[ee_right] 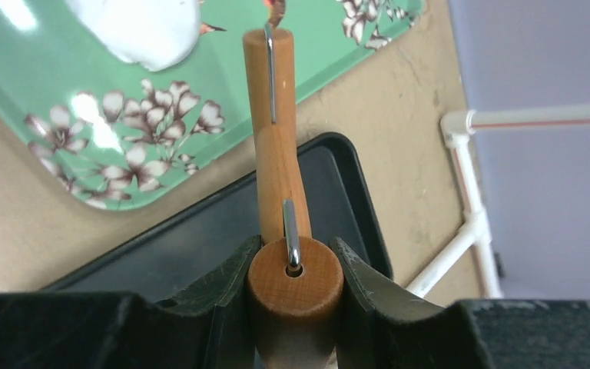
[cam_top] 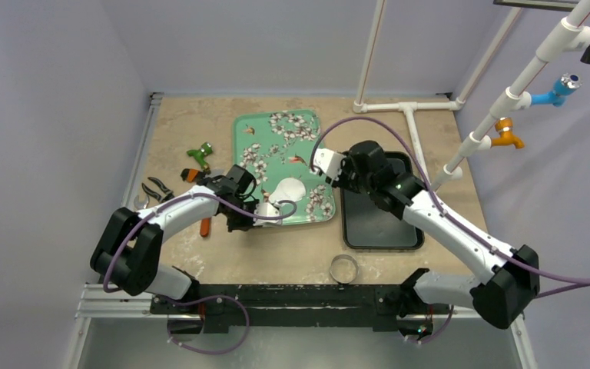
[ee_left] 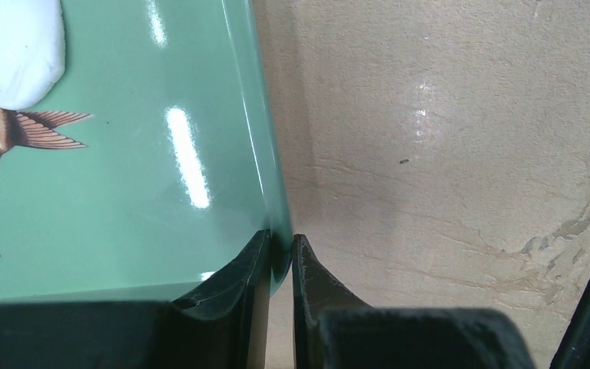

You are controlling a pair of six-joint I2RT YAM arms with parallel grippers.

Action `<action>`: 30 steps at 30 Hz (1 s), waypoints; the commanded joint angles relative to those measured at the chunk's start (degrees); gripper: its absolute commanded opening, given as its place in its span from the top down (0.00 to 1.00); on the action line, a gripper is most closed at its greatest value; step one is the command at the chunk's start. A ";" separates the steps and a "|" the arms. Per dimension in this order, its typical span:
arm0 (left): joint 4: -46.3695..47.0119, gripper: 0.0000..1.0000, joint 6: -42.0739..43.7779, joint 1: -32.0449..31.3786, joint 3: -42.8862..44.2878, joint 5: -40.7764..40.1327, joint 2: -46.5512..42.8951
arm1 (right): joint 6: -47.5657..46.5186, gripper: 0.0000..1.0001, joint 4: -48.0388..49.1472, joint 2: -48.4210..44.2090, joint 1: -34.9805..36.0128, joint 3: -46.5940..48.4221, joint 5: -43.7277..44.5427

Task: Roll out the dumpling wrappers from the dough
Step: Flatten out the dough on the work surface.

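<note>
One dumpling wrapper [cam_top: 288, 190], a flat white round of dough, lies on the near part of the green floral tray [cam_top: 240, 154]. My left gripper [cam_top: 250, 215] is at the tray's near left corner. In the left wrist view the left gripper [ee_left: 280, 242] is shut on the thin rim of the tray [ee_left: 123, 192], and the white dough [ee_left: 11, 46] lies ahead to the left. My right gripper [cam_top: 329, 167] hovers by the tray's right edge. The right wrist view shows that gripper [ee_right: 296, 242] shut on a wooden rolling pin [ee_right: 276, 154] that points toward the dough [ee_right: 142, 27].
A black tray [cam_top: 380, 231] sits right of the green one, under the right arm. A metal ring cutter [cam_top: 343, 267] stands near the front edge. Pliers [cam_top: 156, 190], a green-handled tool [cam_top: 200, 156] and an orange-handled tool [cam_top: 204, 227] lie left. White pipes [cam_top: 411, 108] cross the back right.
</note>
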 commanded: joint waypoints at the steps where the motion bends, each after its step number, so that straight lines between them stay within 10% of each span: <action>1: -2.05 1.00 -0.15 0.49 0.87 1.77 -1.75 | 17.57 1.00 -0.26 5.24 -3.16 11.61 -6.71; 12: -0.76 1.00 0.87 0.47 -1.27 0.68 -2.80 | 41.89 1.00 -20.85 28.12 -6.72 38.51 -16.44; 21: -1.73 1.00 1.34 0.45 -1.42 0.10 -3.23 | 41.05 1.00 -41.58 48.48 -5.20 61.25 -27.11; 30: -1.92 1.00 2.00 0.29 -1.09 -0.92 -1.69 | 41.67 1.00 -44.26 53.79 -3.05 64.31 -29.97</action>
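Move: From my right hand, holding the wooden roller, the dough lies about 15 cm to the left, 1 cm ahead and some 19 cm below. The middle of the green tray under it is 16 cm left and 7 cm ahead. The black tray's middle is about 9 cm right and 2 cm back, and the metal ring is 19 cm back, 1 cm left. From my left hand on the green tray's near edge, the dough is about 10 cm ahead and 10 cm right. I swing the roller in my right hand over to the dough: first forward and up with a little left, then left and down, drawing back slightly at the end, about 12 cm left in all. Meanwhile I tip the wrist over some 50 degrees, fingers turning down and back, to bring the roller's head down onto the dough. My left hand keeps pinching the tray rim, easing it about 1 cm left and back. ##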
